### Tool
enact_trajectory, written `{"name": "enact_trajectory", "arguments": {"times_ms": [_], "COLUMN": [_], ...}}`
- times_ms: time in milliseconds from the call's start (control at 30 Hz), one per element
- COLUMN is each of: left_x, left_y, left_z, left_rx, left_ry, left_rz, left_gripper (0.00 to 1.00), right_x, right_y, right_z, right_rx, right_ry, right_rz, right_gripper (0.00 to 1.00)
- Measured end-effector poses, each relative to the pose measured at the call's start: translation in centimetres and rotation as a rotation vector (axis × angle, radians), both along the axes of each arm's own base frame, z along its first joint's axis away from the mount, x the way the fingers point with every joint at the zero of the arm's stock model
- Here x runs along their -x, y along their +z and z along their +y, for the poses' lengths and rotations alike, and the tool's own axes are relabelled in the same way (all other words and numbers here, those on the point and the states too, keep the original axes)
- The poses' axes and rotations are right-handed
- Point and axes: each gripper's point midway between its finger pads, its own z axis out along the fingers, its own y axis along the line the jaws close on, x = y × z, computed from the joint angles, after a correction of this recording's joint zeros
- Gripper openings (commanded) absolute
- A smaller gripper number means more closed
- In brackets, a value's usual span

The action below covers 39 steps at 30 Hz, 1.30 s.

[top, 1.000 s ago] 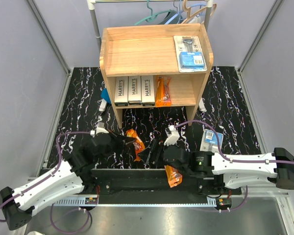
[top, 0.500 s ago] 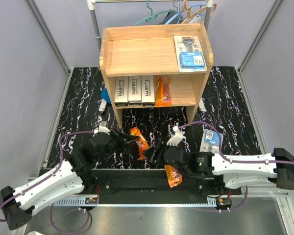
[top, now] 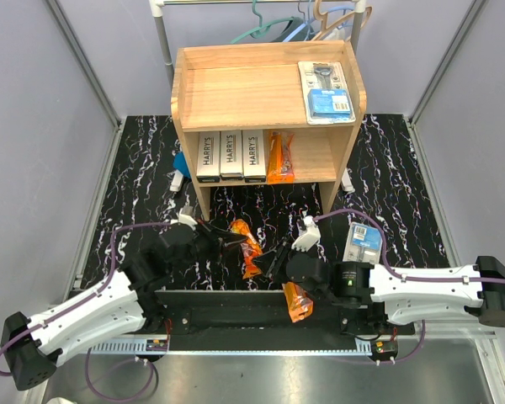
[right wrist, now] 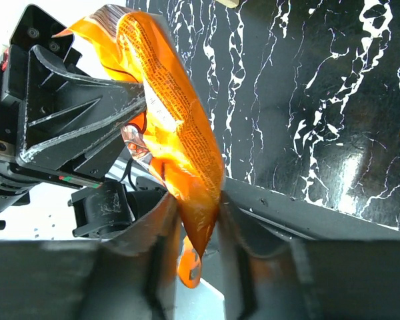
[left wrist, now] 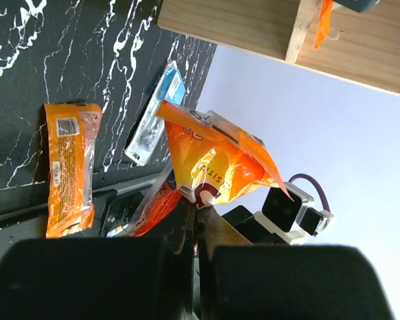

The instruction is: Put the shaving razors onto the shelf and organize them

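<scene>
An orange razor packet point(top: 247, 244) hangs above the dark table between both arms. My left gripper point(top: 227, 238) is shut on the side of its middle. My right gripper point(top: 269, 263) has its fingers pressed on both sides of the packet's lower end point(right wrist: 199, 200). A second orange packet point(top: 296, 303) lies at the near table edge, and a blue-card blister pack point(top: 364, 242) lies to its right. The wooden shelf point(top: 236, 88) carries a blister pack point(top: 326, 91) on top. Three HARRY'S boxes point(top: 231, 155) and an orange packet point(top: 279, 158) sit on its lower tier.
A metal clothes rail with hangers point(top: 278, 25) stands behind the shelf. Small blue and white items point(top: 178, 172) lie left of the shelf's leg, and a white one point(top: 347, 179) lies at its right. Grey walls close in the table on both sides.
My left gripper carried the orange packet right and slightly forward. My right gripper moved along with it and its jaws narrowed from wide open onto the packet's lower end.
</scene>
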Motion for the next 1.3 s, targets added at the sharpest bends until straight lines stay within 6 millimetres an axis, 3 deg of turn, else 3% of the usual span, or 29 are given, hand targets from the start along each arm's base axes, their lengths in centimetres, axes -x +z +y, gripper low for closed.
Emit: {"name": "enact_trajectory", "arguments": {"times_ms": [167, 267, 333, 367, 433, 467, 633, 867, 1067, 1167, 1300], "left_x": [0.2, 0.2, 0.3, 0.3, 0.5, 0.6, 1.1, 1.0, 0.3, -0.4, -0.5], "left_y": [0.2, 0.1, 0.1, 0.1, 0.1, 0.1, 1.0, 4.5, 6.7, 5.7, 2.2], "left_z": [-0.3, -0.4, -0.5, -0.5, -0.5, -0.5, 0.5, 3.7, 6.0, 6.6, 8.2], "left_rx": [0.011, 0.007, 0.005, 0.003, -0.005, -0.014, -0.061, -0.196, -0.469, -0.661, -0.891], "left_ry": [-0.018, -0.021, -0.027, -0.031, -0.044, -0.051, -0.066, -0.018, -0.036, -0.082, -0.149], "left_rz": [-0.003, 0.0, -0.004, -0.007, -0.017, -0.022, -0.085, -0.208, -0.268, -0.234, -0.145], "left_gripper": [0.0, 0.08, 0.21, 0.38, 0.54, 0.67, 0.97, 0.99, 0.99, 0.99, 0.99], "right_x": [0.0, 0.0, 0.0, 0.0, 0.0, 0.0, 0.2, 0.2, 0.2, 0.2, 0.2], "right_y": [-0.1, -0.3, -0.3, -0.3, -0.4, -0.5, -0.5, -0.5, -0.7, -0.7, -0.5], "right_z": [-0.1, -0.2, -0.3, -0.4, -0.7, -0.9, -1.6, -1.9, -1.9, -2.0, -2.1], "right_rx": [0.005, 0.016, 0.017, 0.016, 0.017, 0.018, 0.014, 0.016, 0.026, 0.03, 0.03], "right_ry": [0.0, 0.0, 0.001, 0.001, 0.001, -0.001, -0.001, 0.0, 0.004, 0.007, 0.012], "right_rz": [-0.003, -0.002, -0.004, -0.005, -0.006, -0.007, -0.009, -0.009, -0.015, -0.019, -0.03], "right_gripper": [0.08, 0.02, 0.01, 0.0, 0.0, 0.0, 0.0, 0.0, 0.0, 0.0, 0.0]}}
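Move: The orange razor pack is held up between the grippers. Its middle is about 2 cm back and 2 cm right of the left fingers, and some 5 cm ahead and 3 cm left of the right ones. From the right hand, another orange pack lies on the table about 8 cm back, 10 cm right and 15 cm below. The orange pack already on the shelf is roughly 27 cm ahead and 5 cm right, near hand height. Shut the right gripper on the near end of the orange pack, already between its fingers, and keep hold while easing about 2 cm right. Then spread the left fingers wide to let go and take that hand about 8 cm left, away from the pack, first rising some 6 cm and then sinking most of that, its wrist rolling about 50 degrees, left side up. ##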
